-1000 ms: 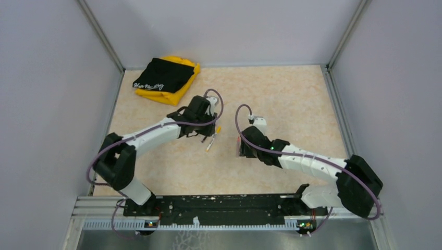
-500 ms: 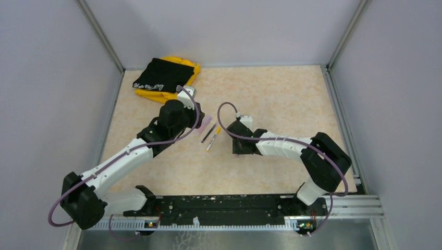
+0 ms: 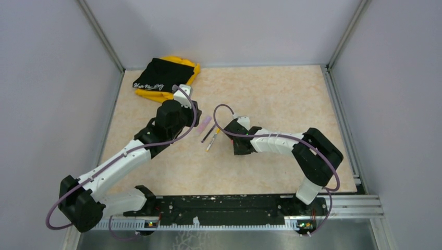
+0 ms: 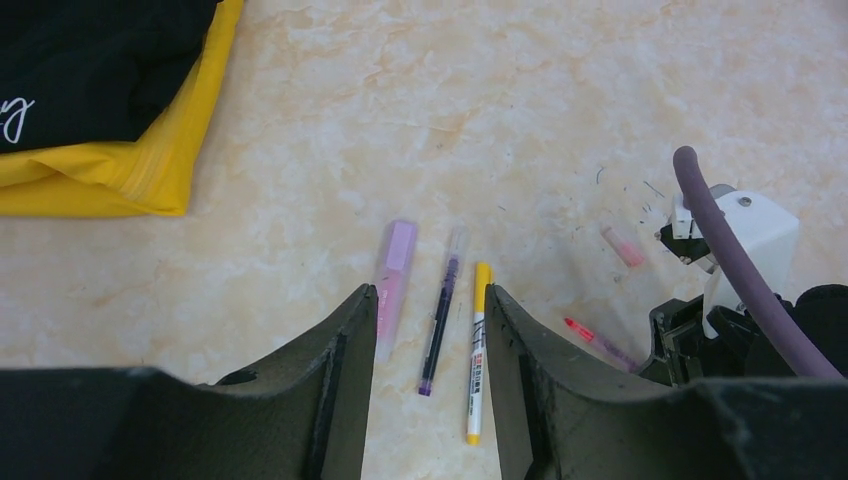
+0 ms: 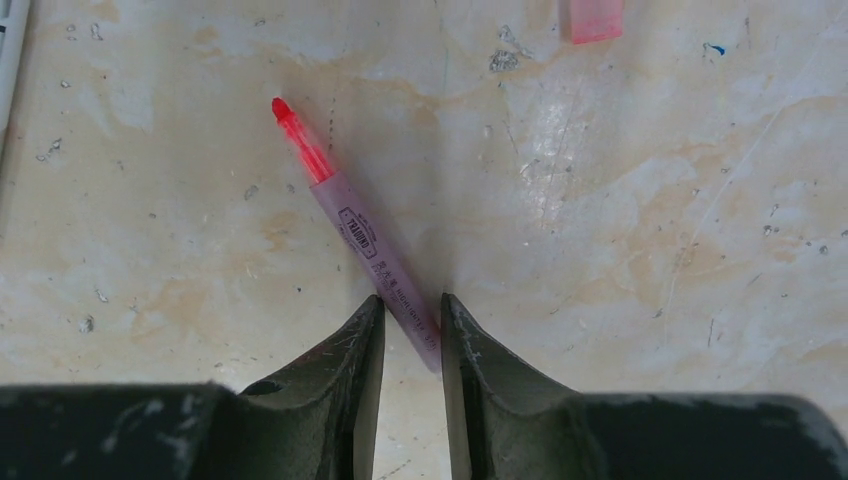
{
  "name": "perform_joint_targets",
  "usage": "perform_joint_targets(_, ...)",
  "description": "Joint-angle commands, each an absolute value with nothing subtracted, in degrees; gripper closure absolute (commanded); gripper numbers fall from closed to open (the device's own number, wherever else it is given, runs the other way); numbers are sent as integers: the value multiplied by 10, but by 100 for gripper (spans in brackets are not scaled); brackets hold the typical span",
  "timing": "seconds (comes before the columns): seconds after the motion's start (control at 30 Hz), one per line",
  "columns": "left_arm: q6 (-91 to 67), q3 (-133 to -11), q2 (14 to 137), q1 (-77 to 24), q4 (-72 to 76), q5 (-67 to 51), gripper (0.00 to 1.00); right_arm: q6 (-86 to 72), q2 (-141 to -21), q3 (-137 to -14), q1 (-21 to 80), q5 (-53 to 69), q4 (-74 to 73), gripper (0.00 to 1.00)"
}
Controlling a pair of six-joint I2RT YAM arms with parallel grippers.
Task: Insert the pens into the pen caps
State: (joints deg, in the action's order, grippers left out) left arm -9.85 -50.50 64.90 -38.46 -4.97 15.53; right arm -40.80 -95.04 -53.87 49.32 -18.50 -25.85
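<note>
The pinkish-red pen (image 5: 350, 225) lies bare-tipped on the table, also seen in the left wrist view (image 4: 598, 343). My right gripper (image 5: 412, 303) straddles its rear end, jaws narrow but open, and the barrel touches the right finger (image 5: 462, 345). A loose pink cap (image 5: 596, 18) (image 4: 623, 246) lies just beyond. My left gripper (image 4: 430, 295) hovers open above the black pen (image 4: 440, 318) and the white pen (image 4: 478, 360), which has an orange-yellow cap (image 4: 483, 278). A lilac cap (image 4: 400, 245) tops a pale pink barrel by the left finger (image 4: 352, 340). From above, the pens (image 3: 210, 138) lie between both arms.
A black garment on a yellow one (image 3: 166, 78) (image 4: 100, 90) lies at the back left corner. Grey walls enclose the marbled table (image 3: 292, 99) on three sides. The right arm's wrist and purple cable (image 4: 715, 235) sit close to the right of the pens.
The left arm rose higher above the pens, and its jaws widened. The right gripper lowered onto the pinkish-red pen and its jaws narrowed.
</note>
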Motion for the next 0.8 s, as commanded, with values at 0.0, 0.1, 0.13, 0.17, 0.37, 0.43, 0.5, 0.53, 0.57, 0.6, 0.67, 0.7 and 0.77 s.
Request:
perform_joint_targets(0.0,-95,-498,636,-382,-29,168,50,-396,-966,-551,490,-197,-275,76)
perform_joint_targets(0.1,-97,-498,637,-382,-26,157,50,-393,-959,-547,490,-201,-278,85)
perform_joint_targets(0.13,-97,-499,637,-382,-25,153,50,-393,-953,-544,490,-201,-276,88)
perform_joint_targets(0.17,-99,-498,637,-382,-24,150,50,-391,-944,-540,490,-201,-271,91)
perform_joint_targets(0.37,-106,-493,623,-383,-5,102,50,-385,-851,-491,490,-173,-197,100)
perform_joint_targets(0.43,-113,-494,617,-382,15,69,50,-377,-799,-467,490,-154,-156,100)
perform_joint_targets(0.5,-123,-494,607,-382,33,32,49,-372,-749,-438,490,-137,-107,100)
perform_joint_targets(0.53,-128,-495,602,-382,43,12,49,-371,-720,-423,490,-129,-79,100)
perform_joint_targets(0.57,-135,-495,598,-383,53,-16,49,-367,-692,-406,490,-121,-53,100)
perform_joint_targets(0.6,-142,-496,594,-382,65,-36,48,-365,-661,-390,489,-116,-23,100)
perform_joint_targets(0.67,-162,-495,590,-382,90,-72,47,-356,-600,-352,490,-102,41,100)
perform_joint_targets(0.7,-171,-494,588,-382,103,-95,47,-350,-572,-331,490,-94,83,100)
perform_joint_targets(0.77,-189,-493,590,-382,131,-134,45,-348,-515,-289,490,-86,155,100)
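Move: The pink pen lies just under the right hand's half-closed fingers, which straddle its rear part. Its middle is some 3 cm ahead, 1 cm left and 1 cm down, with the tip pointing forward and a little left. At table height, the pink cap is about 9 cm ahead and 5 cm right; the yellow-capped pen is 6 cm ahead and 11 cm left. From the left hand the pink pen is about 15 cm right, 5 cm back and 22 cm below. The right fingers close on the rear part of the pink pen and pinch it, then lift it about 12 cm almost straight up, the hand tipping its fingers upward and rolling left side up, some 35 degrees in all. Late on, the empty left hand, fingers still half open, rises about 6 cm and goes 5 cm right and 3 cm back, swinging clockwise towards the pen. ##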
